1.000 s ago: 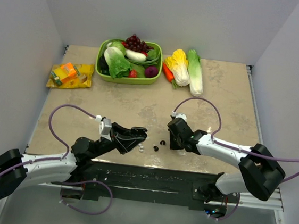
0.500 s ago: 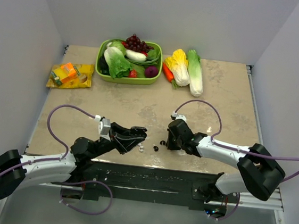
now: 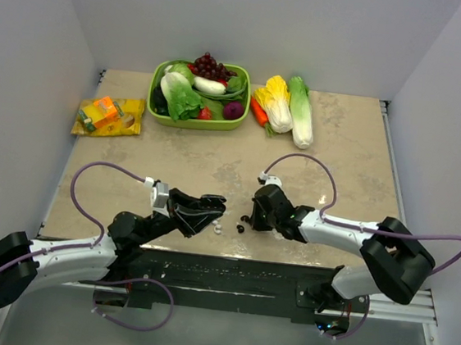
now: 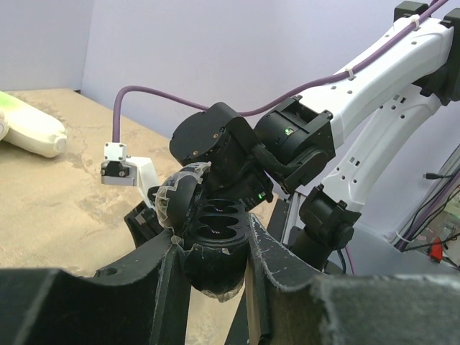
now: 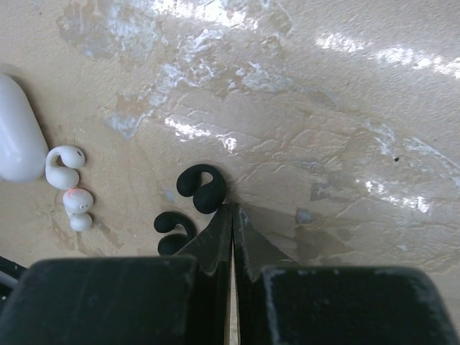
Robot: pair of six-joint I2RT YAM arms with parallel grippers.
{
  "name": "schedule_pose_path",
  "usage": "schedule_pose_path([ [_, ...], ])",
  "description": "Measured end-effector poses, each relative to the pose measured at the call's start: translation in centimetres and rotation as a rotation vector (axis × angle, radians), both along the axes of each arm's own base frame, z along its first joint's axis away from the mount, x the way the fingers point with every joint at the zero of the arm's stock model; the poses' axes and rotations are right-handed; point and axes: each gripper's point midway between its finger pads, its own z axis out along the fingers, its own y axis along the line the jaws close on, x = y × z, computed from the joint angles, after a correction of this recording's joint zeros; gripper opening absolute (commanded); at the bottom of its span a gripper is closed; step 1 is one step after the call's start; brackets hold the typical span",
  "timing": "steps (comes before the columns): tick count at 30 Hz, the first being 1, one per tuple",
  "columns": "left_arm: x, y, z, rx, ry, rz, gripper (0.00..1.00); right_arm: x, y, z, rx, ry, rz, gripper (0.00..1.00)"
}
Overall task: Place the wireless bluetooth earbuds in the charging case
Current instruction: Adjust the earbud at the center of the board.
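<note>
My left gripper [image 4: 213, 248] is shut on the black charging case [image 4: 215, 233], held lid-open above the table with its dark sockets showing. In the top view that case [image 3: 205, 206] hangs near the front edge. Two black earbuds [image 5: 201, 188] [image 5: 172, 228] and two white earbuds [image 5: 63, 164] [image 5: 77, 207] lie loose on the table. My right gripper [image 5: 232, 208] is shut with nothing between its fingers. Its tips rest on the table, right beside the upper black earbud. From above, the right gripper [image 3: 249, 218] sits just right of the black earbuds [image 3: 240, 228] and the white earbuds [image 3: 218, 229].
A smooth white rounded object [image 5: 16, 136] lies left of the white earbuds. At the back stand a green basket of vegetables [image 3: 159, 109], cabbages and a carrot [image 3: 285, 104], and an orange snack packet [image 3: 107, 116]. The table's front edge runs just below the earbuds.
My right gripper has shifted left toward the black earbuds and closed its last small gap. The left arm and the case have stayed put.
</note>
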Motion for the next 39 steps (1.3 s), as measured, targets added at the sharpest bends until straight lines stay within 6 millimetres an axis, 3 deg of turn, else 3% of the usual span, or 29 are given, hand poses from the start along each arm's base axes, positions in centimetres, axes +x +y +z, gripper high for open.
schedule_pose_path([
  [10,0.0,0.0,-0.1,0.003,0.002,0.000,0.00,-1.4,1.4,0.0,0.019,0.017,0.046,0.01],
  [13,0.0,0.0,-0.1,0.003,0.002,0.000,0.00,-1.5,1.4,0.0,0.019,0.019,0.048,0.06],
  [17,0.0,0.0,-0.1,0.003,0.002,0.000,0.00,-2.1,0.6,0.6,0.001,0.030,0.045,0.18],
  [20,0.0,0.0,-0.1,0.004,0.003,0.000,0.00,-2.3,0.1,2.3,0.010,0.005,0.051,0.31],
  [24,0.0,-0.1,-0.3,0.009,0.007,0.000,0.00,-1.2,0.4,4.6,0.020,-0.062,0.062,0.45],
  [25,0.0,-0.1,-0.3,0.012,0.008,0.000,0.00,-0.9,0.5,4.8,0.011,-0.077,0.069,0.51],
  [28,0.1,-0.1,-0.4,0.014,0.010,0.000,0.00,-0.4,0.8,4.3,-0.026,-0.083,0.094,0.57],
  [33,0.1,-0.1,-0.5,0.018,0.013,0.000,0.00,0.2,0.3,2.6,-0.081,-0.064,0.107,0.57],
  [39,0.0,0.1,-0.3,0.015,0.011,0.001,0.00,1.8,-0.1,2.9,-0.071,-0.095,0.083,0.57],
])
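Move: The near-centre black earbud lies right at the right hand's shut fingertips, about 2 cm to the left and 1 cm ahead, at table height. The second black earbud is some 3 cm left and 2 cm back from that hand, the white earbuds roughly 9 cm left and 1 cm back, and the white case 13 cm left, 1 cm ahead. From the left hand, the near-centre black earbud is about 7 cm ahead, 7 cm right and 22 cm below. With its closed fingertips still low against the right side of the near-centre black earbud, the right hand nudges it along the table, going about 1.5 cm left and 1.5 cm back. It then comes free and rises nearly 5 cm while the fingers open wide, swings some 4 cm forward, and sinks back about 2 cm to hover open over the earbud, clear of the table. ##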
